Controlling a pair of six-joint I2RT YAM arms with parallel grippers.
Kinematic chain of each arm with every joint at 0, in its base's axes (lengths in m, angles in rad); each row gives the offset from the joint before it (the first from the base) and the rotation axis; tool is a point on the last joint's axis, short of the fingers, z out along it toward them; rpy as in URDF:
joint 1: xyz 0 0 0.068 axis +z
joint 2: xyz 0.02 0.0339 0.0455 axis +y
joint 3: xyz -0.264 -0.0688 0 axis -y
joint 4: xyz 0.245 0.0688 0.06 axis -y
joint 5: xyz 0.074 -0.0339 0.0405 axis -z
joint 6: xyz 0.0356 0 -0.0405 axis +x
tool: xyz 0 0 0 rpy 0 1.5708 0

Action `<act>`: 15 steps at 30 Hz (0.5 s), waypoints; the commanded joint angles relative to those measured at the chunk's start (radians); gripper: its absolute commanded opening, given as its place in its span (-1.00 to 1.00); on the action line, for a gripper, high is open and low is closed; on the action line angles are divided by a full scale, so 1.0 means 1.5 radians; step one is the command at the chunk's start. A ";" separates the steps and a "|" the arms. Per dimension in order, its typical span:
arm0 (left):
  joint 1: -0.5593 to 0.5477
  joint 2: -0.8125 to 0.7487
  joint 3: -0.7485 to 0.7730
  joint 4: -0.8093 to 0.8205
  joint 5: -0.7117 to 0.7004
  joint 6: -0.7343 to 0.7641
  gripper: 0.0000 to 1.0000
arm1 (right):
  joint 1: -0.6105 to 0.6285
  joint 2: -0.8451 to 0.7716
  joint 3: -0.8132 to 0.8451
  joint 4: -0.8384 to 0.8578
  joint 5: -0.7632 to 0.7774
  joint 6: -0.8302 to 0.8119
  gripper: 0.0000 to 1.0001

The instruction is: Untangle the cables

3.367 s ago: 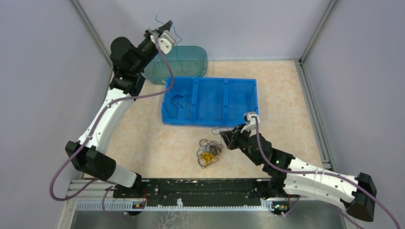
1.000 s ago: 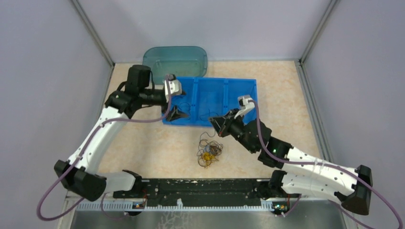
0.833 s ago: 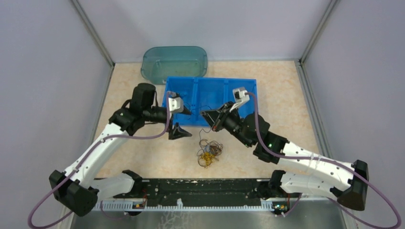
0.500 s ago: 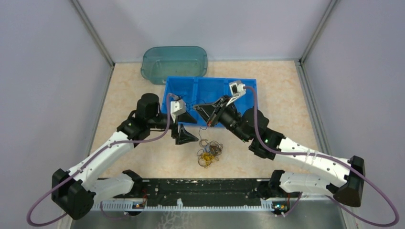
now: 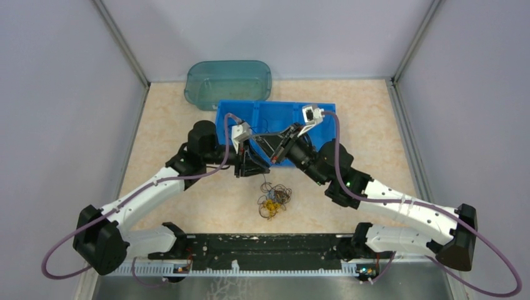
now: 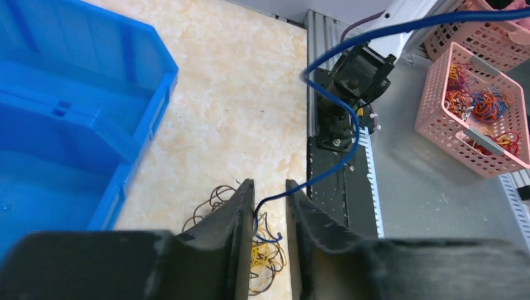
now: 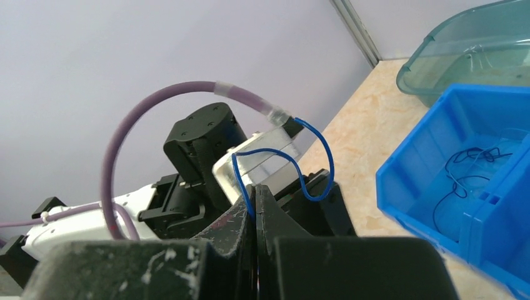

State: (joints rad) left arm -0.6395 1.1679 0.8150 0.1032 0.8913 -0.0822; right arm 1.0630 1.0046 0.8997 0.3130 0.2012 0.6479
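A clump of black, yellow-orange and blue cables [image 5: 273, 201] lies on the table in front of the blue bin [image 5: 325, 119]. My right gripper [image 5: 261, 139] is shut on one blue cable [image 7: 312, 169], whose loop rises above the jaws [image 7: 255, 186]. That blue cable [image 6: 331, 94] curves down from above and passes between the fingers of my left gripper [image 6: 270, 184]. A narrow gap shows between those jaws, so they stand open around the wire. Below them lies the clump [image 6: 262, 259]. The left gripper [image 5: 257, 165] hangs just beneath the right one.
A teal tub [image 5: 228, 81] stands behind the blue bin. Thin dark cables [image 7: 465, 169] lie in one compartment of the bin [image 7: 437, 175]. Off the table, a pink basket [image 6: 475, 106] holds several coloured wires. The black rail [image 5: 269, 247] runs along the near edge.
My left arm swung from the bin's left end to under the right gripper, and its jaws narrowed around the blue cable. The right gripper rose toward the bin, staying shut on it.
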 commanded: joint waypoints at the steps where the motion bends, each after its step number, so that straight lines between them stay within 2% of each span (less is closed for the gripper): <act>1: -0.011 -0.013 0.004 0.043 0.044 -0.009 -0.62 | -0.020 -0.005 0.029 0.024 0.003 0.013 -1.00; 4: -0.011 -0.027 0.004 0.035 0.034 0.002 -0.93 | -0.037 -0.012 0.013 0.017 0.002 0.030 -1.00; 7: -0.012 -0.041 0.007 0.024 0.011 0.004 -0.99 | -0.054 -0.022 0.007 -0.020 0.006 0.035 -1.00; 8: -0.011 -0.045 0.009 0.018 0.006 0.000 -0.99 | -0.062 -0.025 0.010 -0.034 -0.002 0.030 -0.86; 9: -0.011 -0.049 0.012 0.011 0.003 0.000 -0.99 | -0.070 -0.025 0.013 -0.055 -0.012 0.021 -0.64; 12: -0.011 -0.062 0.020 -0.010 -0.019 0.008 -0.99 | -0.082 -0.040 0.017 -0.119 -0.039 -0.019 0.11; 13: -0.010 -0.066 0.025 -0.019 -0.030 0.013 -0.99 | -0.084 -0.052 0.012 -0.132 -0.050 -0.033 0.24; 15: -0.009 -0.074 0.037 -0.029 -0.042 0.026 -0.99 | -0.089 -0.082 -0.002 -0.159 -0.080 -0.067 0.36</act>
State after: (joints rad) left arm -0.6502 1.0904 0.8200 0.0975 0.8749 -0.0772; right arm 0.9436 0.9707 0.8974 0.1558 0.1669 0.6445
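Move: The blue cable already runs between the left hand's half-open fingers, right at its hand point. From the right hand, still pinching the cable higher up, that spot lies about 15 cm below, 3 cm to the right and 1 cm back. From the left hand, the cable tangle on the table is roughly 3 cm ahead, 2 cm right and 23 cm down, while the blue box's middle is some 27 cm ahead, 2 cm right and 21 cm below. The left fingers finish closing on the blue cable, pinching it between their tips, and the hand then rises about 2.5 cm and eases 1 cm back, its attitude almost unchanged. The right hand keeps its pinch at first as it goes forward and to the right above the left gripper, then sinks and opens well past halfway to let go of its part of the cable, ending some 3 cm forward, 3 cm right and 3 cm lower. ##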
